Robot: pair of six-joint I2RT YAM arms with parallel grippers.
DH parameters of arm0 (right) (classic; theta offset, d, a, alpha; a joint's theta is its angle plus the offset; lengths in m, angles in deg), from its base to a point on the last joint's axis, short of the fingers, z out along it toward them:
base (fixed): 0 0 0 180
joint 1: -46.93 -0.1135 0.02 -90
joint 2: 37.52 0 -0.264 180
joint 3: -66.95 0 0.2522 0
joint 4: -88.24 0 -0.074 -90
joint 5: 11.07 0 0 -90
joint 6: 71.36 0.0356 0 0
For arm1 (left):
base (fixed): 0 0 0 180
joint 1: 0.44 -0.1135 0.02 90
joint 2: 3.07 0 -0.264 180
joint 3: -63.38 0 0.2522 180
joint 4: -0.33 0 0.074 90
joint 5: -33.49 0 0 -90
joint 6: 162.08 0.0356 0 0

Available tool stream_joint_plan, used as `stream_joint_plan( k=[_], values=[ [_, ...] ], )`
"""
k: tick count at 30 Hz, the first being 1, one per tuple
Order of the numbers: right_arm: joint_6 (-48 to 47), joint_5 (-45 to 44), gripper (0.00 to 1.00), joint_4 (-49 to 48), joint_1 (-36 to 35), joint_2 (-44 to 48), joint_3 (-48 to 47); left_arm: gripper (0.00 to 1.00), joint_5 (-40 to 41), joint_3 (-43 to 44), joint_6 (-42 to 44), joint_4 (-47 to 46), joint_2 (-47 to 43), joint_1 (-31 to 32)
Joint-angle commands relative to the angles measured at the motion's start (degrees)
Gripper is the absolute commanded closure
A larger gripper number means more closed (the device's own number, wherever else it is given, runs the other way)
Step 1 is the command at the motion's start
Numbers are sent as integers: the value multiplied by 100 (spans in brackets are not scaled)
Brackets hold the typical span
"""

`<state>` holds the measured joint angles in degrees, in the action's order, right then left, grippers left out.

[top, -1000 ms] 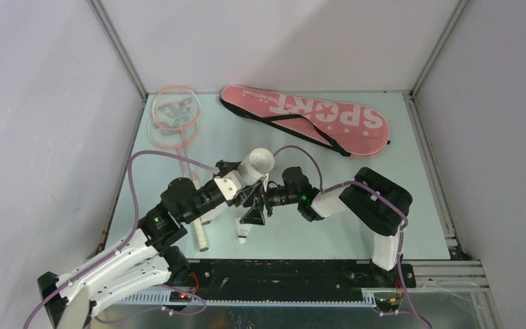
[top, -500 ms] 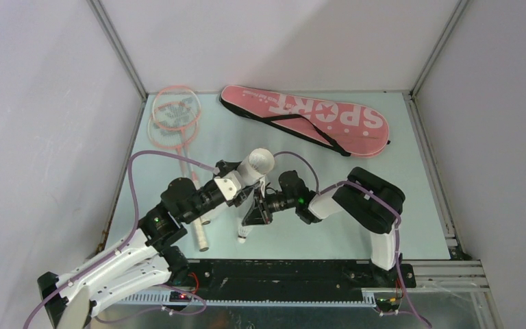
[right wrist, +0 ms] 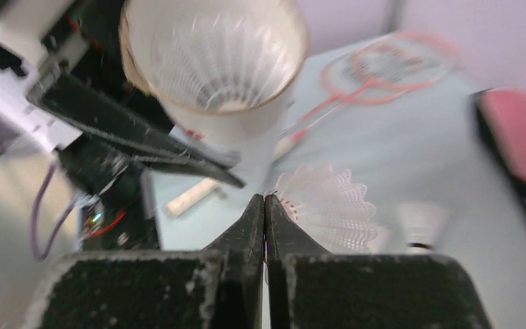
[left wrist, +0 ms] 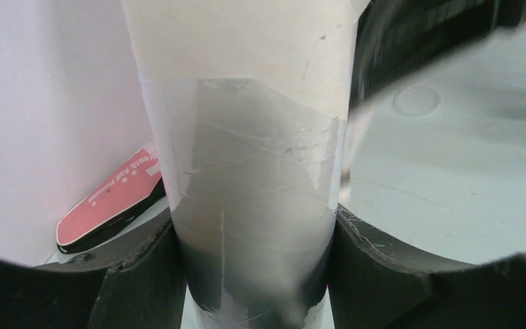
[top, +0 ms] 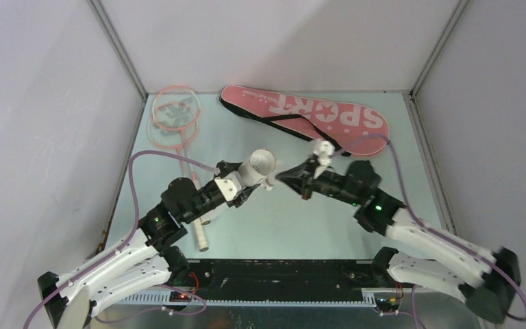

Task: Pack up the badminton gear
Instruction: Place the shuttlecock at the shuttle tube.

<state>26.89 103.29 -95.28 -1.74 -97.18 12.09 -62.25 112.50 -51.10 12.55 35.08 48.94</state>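
Note:
My left gripper (top: 241,184) is shut on the long white tube (top: 255,168) and holds it tilted, mouth toward the bag; the left wrist view shows the tube (left wrist: 246,137) clamped between both fingers (left wrist: 144,274). The tube mouth (right wrist: 216,58) has shuttlecocks inside. My right gripper (top: 279,177) is shut just below that mouth, its tips (right wrist: 265,199) pinching the skirt edge of a white shuttlecock (right wrist: 329,209). A white shuttlecock (top: 323,149) shows against that gripper's far side. Two pink rackets (top: 174,113) lie at far left. The pink "SPORT" bag (top: 308,115) lies at the back.
Another blurred shuttlecock (right wrist: 421,223) shows on the table right of my right fingers. The racket handles (top: 198,236) reach the front edge beside the left arm. Grey walls close in the left, back and right sides.
My right arm has uncurled and now stretches in from the lower right, its gripper lifted to the tube mouth. The shuttlecock near the front edge is gone from the table. The left arm held still.

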Motion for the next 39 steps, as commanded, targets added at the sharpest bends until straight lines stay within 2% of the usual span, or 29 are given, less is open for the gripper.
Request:
stream_joint_plan(
  k=[1,4,7,15,24,30,39],
  values=[
    [-800,-2235,100,1331,-15,1242,-97,66,-201,60,55,-370,8,23],
    [-886,-2759,100,1071,-51,1978,-165,66,-359,92,94,-331,78,24],
    [-1040,-2455,100,829,-141,2181,-330,66,-488,161,168,-228,170,23],
    [-1149,-1593,100,955,-647,1401,-1182,65,-662,275,262,-16,312,21],
    [-734,-1204,100,1221,-799,888,-1251,65,-798,218,332,4,261,20],
    [-378,-1015,100,1691,-796,523,-1603,65,-1284,268,607,405,251,19],
    [525,-919,100,2926,-801,339,-1804,66,-1390,203,691,288,201,20]
  ],
)
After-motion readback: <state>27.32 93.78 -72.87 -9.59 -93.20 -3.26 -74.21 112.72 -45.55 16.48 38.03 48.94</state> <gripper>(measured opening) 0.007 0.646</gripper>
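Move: The tube's open mouth, held up by the left hand, lies about 6 cm left, 2 cm ahead and 7 cm above the right fingers pinching a shuttlecock; from the left hand it is some 3 cm ahead, 4 cm right and 9 cm up. On the table, 26 cm below the right hand, one loose shuttlecock lies 7 cm ahead and 5 cm left, another 6 cm left and 1 cm back. Right hand swings up 13 cm and right 9, then left and down with the shuttlecock to the lowering tube's mouth. ##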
